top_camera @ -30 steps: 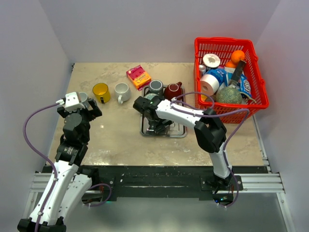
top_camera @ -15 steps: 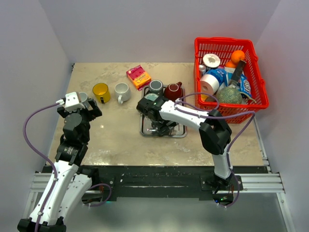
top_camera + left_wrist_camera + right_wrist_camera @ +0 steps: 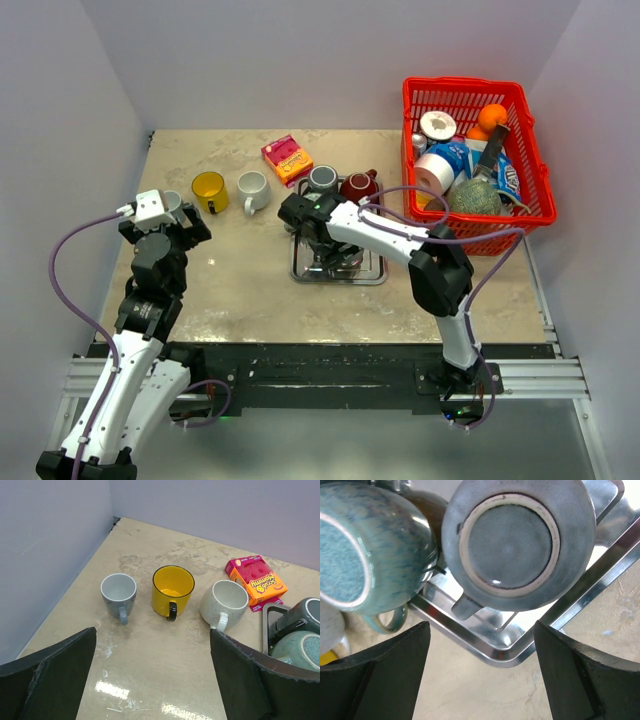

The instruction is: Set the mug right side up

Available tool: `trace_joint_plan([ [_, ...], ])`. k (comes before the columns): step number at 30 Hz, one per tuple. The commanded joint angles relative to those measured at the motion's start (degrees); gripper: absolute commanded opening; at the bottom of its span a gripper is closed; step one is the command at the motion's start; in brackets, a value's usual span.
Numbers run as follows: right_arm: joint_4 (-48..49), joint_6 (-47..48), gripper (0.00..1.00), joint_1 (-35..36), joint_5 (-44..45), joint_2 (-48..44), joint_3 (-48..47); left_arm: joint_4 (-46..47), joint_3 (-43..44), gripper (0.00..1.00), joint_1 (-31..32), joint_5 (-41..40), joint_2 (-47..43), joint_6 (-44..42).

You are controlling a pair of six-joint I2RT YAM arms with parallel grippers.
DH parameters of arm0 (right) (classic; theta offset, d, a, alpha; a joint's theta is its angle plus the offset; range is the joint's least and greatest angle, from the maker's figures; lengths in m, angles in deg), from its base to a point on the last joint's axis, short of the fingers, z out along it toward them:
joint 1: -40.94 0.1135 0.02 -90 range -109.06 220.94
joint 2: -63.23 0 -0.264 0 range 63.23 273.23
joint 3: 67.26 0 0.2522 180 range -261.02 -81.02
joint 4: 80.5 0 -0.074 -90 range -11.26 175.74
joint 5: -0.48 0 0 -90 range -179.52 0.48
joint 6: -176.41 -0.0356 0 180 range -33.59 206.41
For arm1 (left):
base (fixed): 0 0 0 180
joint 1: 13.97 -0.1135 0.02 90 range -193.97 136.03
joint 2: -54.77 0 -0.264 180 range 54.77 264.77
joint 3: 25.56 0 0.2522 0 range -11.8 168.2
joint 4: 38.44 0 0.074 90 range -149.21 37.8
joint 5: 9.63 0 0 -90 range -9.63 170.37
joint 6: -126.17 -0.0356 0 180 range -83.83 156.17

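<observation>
A blue-grey mug (image 3: 512, 542) stands upside down in the metal tray (image 3: 506, 654), base up, handle (image 3: 464, 606) pointing toward my right gripper. My right gripper (image 3: 480, 680) is open and empty just above and short of it, one finger (image 3: 377, 675) on each side of the tray corner. In the top view the right gripper (image 3: 326, 246) hovers over the tray (image 3: 372, 276) and hides most of the mug. A teal mug (image 3: 362, 550) stands upside down beside it. My left gripper (image 3: 152, 675) is open and empty at the table's left.
Upright grey (image 3: 118, 591), yellow (image 3: 172, 587) and white speckled (image 3: 225, 600) mugs stand in a row ahead of the left gripper. A pink sponge box (image 3: 287, 158) sits behind the tray, and a dark mug (image 3: 322, 180) and a maroon mug (image 3: 358, 188) sit in the back of it. A full red basket (image 3: 475, 150) is far right.
My right gripper has shifted slightly over the tray, first right, then back left and farther away. The left arm and the mugs have not moved.
</observation>
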Motion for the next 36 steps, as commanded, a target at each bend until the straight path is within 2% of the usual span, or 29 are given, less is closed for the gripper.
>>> trace_joint_plan([
  [1, -2.26, -29.41, 0.86, -0.9, 0.86, 1.26, 0.62, 1.79, 0.58, 0.99, -0.43, -1.83, -0.05, -0.21],
  [5, -1.91, -29.94, 0.8, -1.25, 0.68, 2.32, 0.72, 1.88, 0.58, 0.99, -0.43, -1.92, 0.12, -0.29],
  [13, -2.35, -29.94, 0.77, -1.87, -0.2, 3.12, 0.71, 2.14, 0.58, 0.99, -0.43, -2.01, 0.48, -0.47],
  [18, -1.38, -29.59, 0.66, -1.87, -0.11, 1.36, 3.43, 2.05, 0.58, 0.99, -0.43, -1.92, 0.48, -0.56],
  [19, -1.04, -29.33, 0.56, -1.96, -0.11, 1.18, 3.87, 2.14, 0.58, 0.99, -0.43, -1.83, 0.39, -0.56],
  [22, 0.89, -28.72, 0.39, -1.96, -0.29, -0.05, 6.24, 2.05, 0.58, 0.99, -0.43, -1.83, 0.21, -0.47],
  [25, 2.48, -28.01, 0.36, -1.87, -0.99, -0.75, 8.53, 1.96, 0.49, 0.99, -0.43, -1.74, 0.12, -0.38],
  [28, 3.1, -26.52, 0.29, -1.96, -0.9, -1.28, 9.06, 1.79, 0.58, 0.99, -0.43, -1.83, 0.12, -0.38],
  [29, 3.36, -26.08, 0.2, -1.78, -0.73, -1.46, 9.32, 1.7, 0.49, 0.99, -0.43, -1.83, 0.04, -0.3],
  [33, 4.94, -21.61, 0.0, -1.87, 0.94, -2.77, 9.77, 1.7, 0.49, 0.99, -0.43, -1.83, -0.05, -0.29],
  [36, 6.96, -16.18, 0.0, -1.87, 2.78, -4.09, 10.2, 1.53, 0.49, 0.99, -0.43, -1.74, -0.23, -0.21],
])
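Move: Under the open right hand in the tray is the upside-down gray mug, its middle about 3 cm ahead, 6 cm to the right and 5 cm below, its handle turned towards the hand. The teal mug stands some 10 cm ahead and 2 cm to the left of this hand, the red mug roughly 16 cm ahead and 9 cm right. From the idle left hand the gray mug lies about 7 cm ahead, 38 cm right and 22 cm lower. Sinking about 5 cm and then also easing some 3 cm to the right and slightly back, the right hand comes down to the gray mug's handle, tipping by only 5 degrees or so. The wide-open fingers close along the way, mostly in the second half, and end pinching the handle between their tips. ##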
